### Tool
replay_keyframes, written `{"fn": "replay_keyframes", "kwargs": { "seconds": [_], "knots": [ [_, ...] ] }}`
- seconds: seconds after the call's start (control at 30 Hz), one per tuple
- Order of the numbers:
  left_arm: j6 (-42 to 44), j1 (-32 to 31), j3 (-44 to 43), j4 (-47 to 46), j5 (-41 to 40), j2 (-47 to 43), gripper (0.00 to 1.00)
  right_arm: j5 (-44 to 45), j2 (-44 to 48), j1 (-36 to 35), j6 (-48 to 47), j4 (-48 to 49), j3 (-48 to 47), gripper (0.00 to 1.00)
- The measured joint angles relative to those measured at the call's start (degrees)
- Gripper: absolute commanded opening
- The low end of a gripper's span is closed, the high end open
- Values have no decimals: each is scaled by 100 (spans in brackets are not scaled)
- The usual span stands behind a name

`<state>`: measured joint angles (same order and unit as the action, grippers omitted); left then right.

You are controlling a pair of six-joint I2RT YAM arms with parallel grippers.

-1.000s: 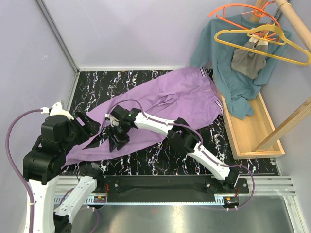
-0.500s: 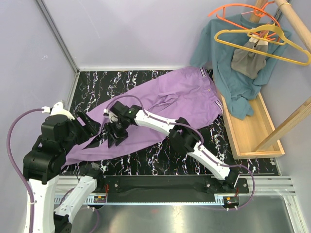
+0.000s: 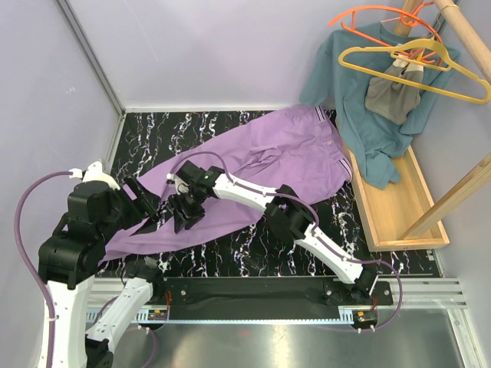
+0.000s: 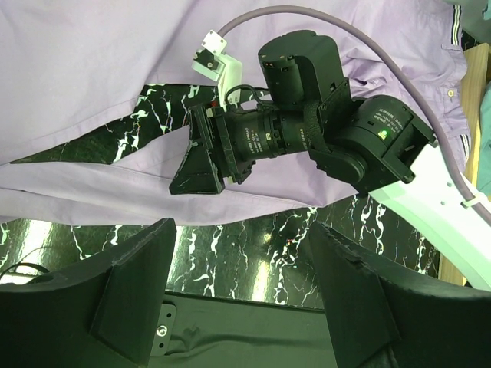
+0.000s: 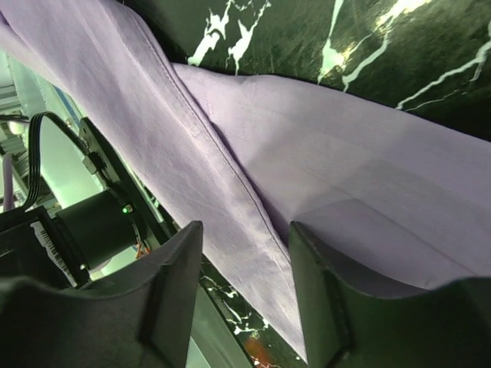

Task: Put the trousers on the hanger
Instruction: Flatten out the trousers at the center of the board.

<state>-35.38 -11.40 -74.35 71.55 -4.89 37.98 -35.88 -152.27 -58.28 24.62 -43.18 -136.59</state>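
The lilac trousers lie flat and slantwise on the black marble table. Their striped waistband is at the far right and their legs run toward the near left. My right gripper is down on a leg. In the right wrist view it is open, and its fingers straddle a seam of the trousers. My left gripper hovers just left of it. In the left wrist view it is open and empty, facing the right gripper. The yellow hanger hangs on the wooden rack at the far right.
An orange hanger, a teal shirt and a small grey garment hang on the same rack. The rack's wooden base tray lies along the table's right side. Lilac walls close in the back and left.
My right gripper has shifted slightly toward the back and its jaws have narrowed a little. The left gripper has barely moved.
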Motion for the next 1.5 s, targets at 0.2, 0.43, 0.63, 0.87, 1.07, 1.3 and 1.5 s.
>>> {"fn": "replay_keyframes", "kwargs": {
  "seconds": [0.2,0.43,0.63,0.87,1.07,1.3,1.5],
  "knots": [
    [0,0,26,9,22,7,76,-391,22,-7,122,170,299,47],
    [-2,0,50,9,37,76,76,-925,199,-33,240,299,890,36],
    [-22,0,87,13,68,160,76,-986,205,-44,234,302,918,35],
    [-96,0,87,59,92,157,76,-925,205,-46,170,299,977,26],
    [-149,0,87,90,92,157,76,-723,205,-52,133,278,997,8],
    [-192,0,81,87,109,221,76,-166,205,-46,-33,-179,522,0],
    [-181,0,-398,221,-118,525,74,-85,407,393,-105,-581,-74,0]
  ]
}}
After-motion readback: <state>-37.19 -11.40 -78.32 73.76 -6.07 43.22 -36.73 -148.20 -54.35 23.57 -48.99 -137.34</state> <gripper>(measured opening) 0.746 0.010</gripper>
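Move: My right hand, fingers half open just above the cloth, goes for the seamed edge of the trousers' near leg, about 3 cm back, 2 cm to its right and 2 cm below. Level with that hand, some 10 cm left, is the bare gap between the legs; the far leg runs about 16 cm ahead and 7 cm left. From my raised left hand that seamed edge lies roughly 28 cm below and 2 cm ahead, about level sideways. I draw my right hand back about 4 cm and slightly right, tipping it some 10 degrees, then sink a little onto the near leg's seamed edge while the half-open fingers shut and pinch it. Holding that edge, I speed up forward and up, some 6 cm each way, towards the far leg, undoing the tip as I go. ##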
